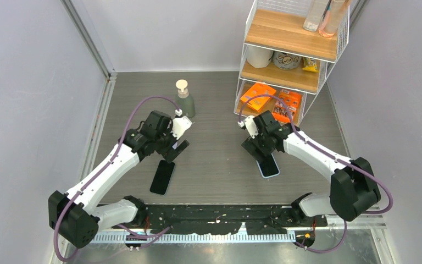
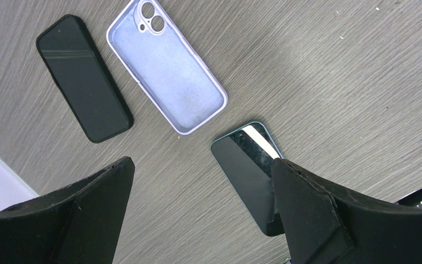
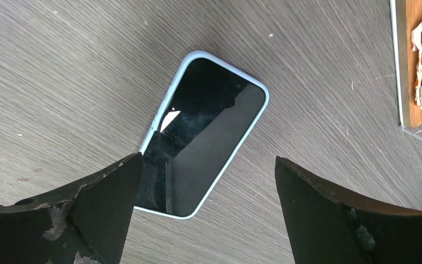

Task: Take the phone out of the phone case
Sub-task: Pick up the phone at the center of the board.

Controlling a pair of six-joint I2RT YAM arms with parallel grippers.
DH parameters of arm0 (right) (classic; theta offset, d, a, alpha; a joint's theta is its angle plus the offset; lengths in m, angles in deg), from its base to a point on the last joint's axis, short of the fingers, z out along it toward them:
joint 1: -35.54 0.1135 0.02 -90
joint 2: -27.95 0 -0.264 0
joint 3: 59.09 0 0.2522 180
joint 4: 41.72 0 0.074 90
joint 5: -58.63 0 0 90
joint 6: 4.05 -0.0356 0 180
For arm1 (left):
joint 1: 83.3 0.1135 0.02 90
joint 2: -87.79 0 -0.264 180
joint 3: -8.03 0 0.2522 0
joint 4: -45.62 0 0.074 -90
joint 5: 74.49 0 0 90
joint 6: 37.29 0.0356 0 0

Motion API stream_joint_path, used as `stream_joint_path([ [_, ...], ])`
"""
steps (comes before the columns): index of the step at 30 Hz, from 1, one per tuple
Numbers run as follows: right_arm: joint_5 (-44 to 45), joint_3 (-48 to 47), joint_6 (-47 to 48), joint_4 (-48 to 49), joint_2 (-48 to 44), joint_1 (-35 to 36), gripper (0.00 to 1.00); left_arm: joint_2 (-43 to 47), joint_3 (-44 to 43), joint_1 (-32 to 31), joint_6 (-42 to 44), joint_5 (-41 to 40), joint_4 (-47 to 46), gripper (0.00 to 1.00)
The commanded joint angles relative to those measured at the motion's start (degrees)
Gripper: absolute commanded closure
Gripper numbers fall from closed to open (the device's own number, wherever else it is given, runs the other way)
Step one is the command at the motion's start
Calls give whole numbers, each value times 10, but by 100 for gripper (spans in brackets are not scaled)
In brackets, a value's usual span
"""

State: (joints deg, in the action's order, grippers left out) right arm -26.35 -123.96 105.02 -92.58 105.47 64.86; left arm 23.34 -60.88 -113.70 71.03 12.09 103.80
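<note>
In the right wrist view a phone in a light blue case lies screen up on the wood-grain table. My right gripper hangs open over it, its left finger covering the phone's near corner. From above, that cased phone lies just below the right gripper. The left wrist view shows an empty lavender case, a black phone-shaped slab and a teal-edged bare phone, partly behind one finger. My left gripper is open with nothing between its fingers. From above, a dark phone lies below the left gripper.
A green soap bottle with a pump stands at the back behind the left arm. A white wire shelf rack with orange packets and jars fills the back right. Grey walls close in both sides.
</note>
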Motion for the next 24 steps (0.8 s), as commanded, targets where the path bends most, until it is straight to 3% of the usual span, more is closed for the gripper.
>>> stream_joint_path([
  [1,22,-4,-9,-8,14,-21,5,5,2,1,-10,15,-11,0],
  [7,0,-8,3,-22,65,-47,4,1,3,1,-10,22,-11,0],
  [24,-177,-33,100,-101,146,-71,5,-6,7,1,-12,32,-14,0],
])
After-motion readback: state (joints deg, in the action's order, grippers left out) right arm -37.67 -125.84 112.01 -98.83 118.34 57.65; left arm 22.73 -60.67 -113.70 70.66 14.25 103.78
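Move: The cased phone at the centre of the board lies almost directly under the right hand, roughly 7 cm below and about 1 cm ahead. From this hand, the orange box on the bottom shelf stands some 28 cm ahead and 3 cm to the left, and the orange packet 25 cm ahead and 10 cm to the right, both about 3 cm lower than it. From the left hand, the same phone lies about 42 cm to the right, 2 cm ahead and 14 cm below. The cased phone is approached from above by the right hand, which sinks about 5 cm, at first easing right, then drawing back towards the robot over the phone's near half and a little left again. The wrist tips some 20 degrees to point nearly straight down, with the open fingers coming down to either long side of the case; contact can't be made out. ##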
